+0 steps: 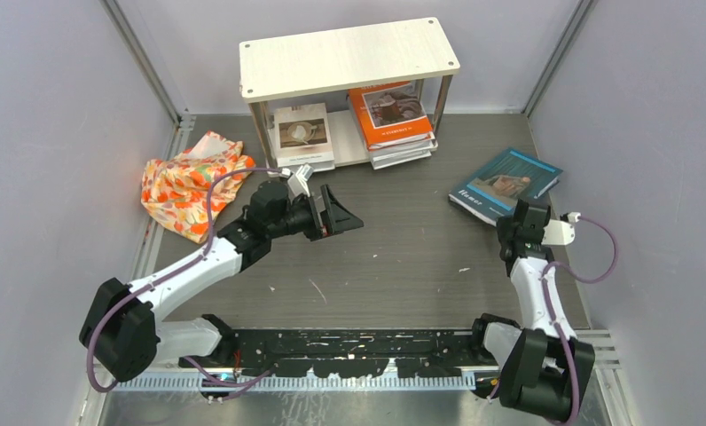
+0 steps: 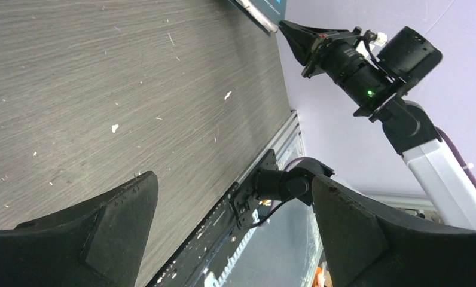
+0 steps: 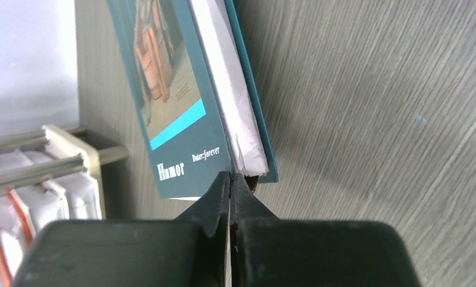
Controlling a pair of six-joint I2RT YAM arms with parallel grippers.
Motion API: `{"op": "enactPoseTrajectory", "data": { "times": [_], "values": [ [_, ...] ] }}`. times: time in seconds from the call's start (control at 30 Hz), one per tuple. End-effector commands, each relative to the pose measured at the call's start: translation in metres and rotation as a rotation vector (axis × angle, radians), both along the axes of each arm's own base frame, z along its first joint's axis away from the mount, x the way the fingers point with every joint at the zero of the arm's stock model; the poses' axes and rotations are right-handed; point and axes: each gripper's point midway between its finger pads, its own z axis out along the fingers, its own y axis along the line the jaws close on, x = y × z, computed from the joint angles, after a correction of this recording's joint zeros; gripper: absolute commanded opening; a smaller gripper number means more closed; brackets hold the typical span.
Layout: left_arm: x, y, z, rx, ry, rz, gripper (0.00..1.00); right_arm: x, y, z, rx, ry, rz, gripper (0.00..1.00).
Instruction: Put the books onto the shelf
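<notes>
The shelf (image 1: pixel 349 55) stands at the back. On its lower board lie a beige coffee-cup book (image 1: pixel 302 133) and a stack topped by an orange book (image 1: pixel 392 111). A teal "Humor" book (image 1: pixel 506 182) is held up over the table at the right. My right gripper (image 1: pixel 512 227) is at its near corner. In the right wrist view this gripper (image 3: pixel 230 177) is shut, pinching the corner of the teal book's (image 3: pixel 176 107) front cover, which stands apart from the white pages. My left gripper (image 1: pixel 341 217) hovers wide open over mid-table, with nothing between its fingers (image 2: pixel 122 209).
An orange-and-white floral cloth (image 1: pixel 190 182) lies crumpled at the left, near the side wall. The shelf's leg (image 3: pixel 74 156) and stacked books (image 3: pixel 20 203) show left of the teal book. The right arm (image 2: pixel 367 66) crosses the left wrist view. Grey walls enclose the table.
</notes>
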Motion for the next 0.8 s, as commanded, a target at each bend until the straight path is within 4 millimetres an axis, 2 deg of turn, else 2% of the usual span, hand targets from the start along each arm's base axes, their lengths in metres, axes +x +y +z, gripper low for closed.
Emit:
{"op": "enactPoseTrajectory", "data": {
  "times": [0.0,0.17,0.27,0.4,0.53,0.77],
  "values": [
    [0.002,-0.013,0.032,-0.079,-0.039,-0.045,1.0,-0.006,0.014,0.041,0.016,-0.07,0.067,0.01],
    [-0.011,-0.033,0.026,-0.077,0.0,-0.122,1.0,-0.027,0.035,0.067,0.062,-0.124,0.121,0.01],
    [-0.025,-0.049,0.024,-0.073,0.007,-0.169,1.0,-0.044,0.047,0.084,0.074,-0.149,0.151,0.01],
    [-0.033,-0.061,0.018,-0.076,0.026,-0.195,1.0,-0.068,0.06,0.107,0.079,-0.193,0.184,0.01],
    [-0.037,-0.068,0.009,-0.095,0.066,-0.18,1.0,-0.087,0.084,0.12,0.134,-0.214,0.272,0.01],
    [-0.031,-0.082,-0.001,-0.118,0.109,-0.13,1.0,-0.115,0.11,0.143,0.173,-0.247,0.363,0.01]
  ]
}}
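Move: The blue Humor book, already pinched by its near corner in the right fingers, has its middle about 11 cm ahead of that hand and roughly 3 cm lower. The orange book on the shelf stack lies some 27 cm ahead and 29 cm left, at about the same height. From the open left hand the blue book is about 16 cm ahead, 39 cm right and 14 cm down, the orange book about 32 cm ahead, 13 cm right and 11 cm down. The blue book is raised by its near corner: the right hand, still shut on it, goes up about 11 cm while drawing back 10 cm and left 9 cm, swinging some 15 degrees counter-clockwise as its fingertips tip up. The left hand, wide open, slides about 7 cm right and 4 cm back towards the book, turning a little clockwise, without touching it. ##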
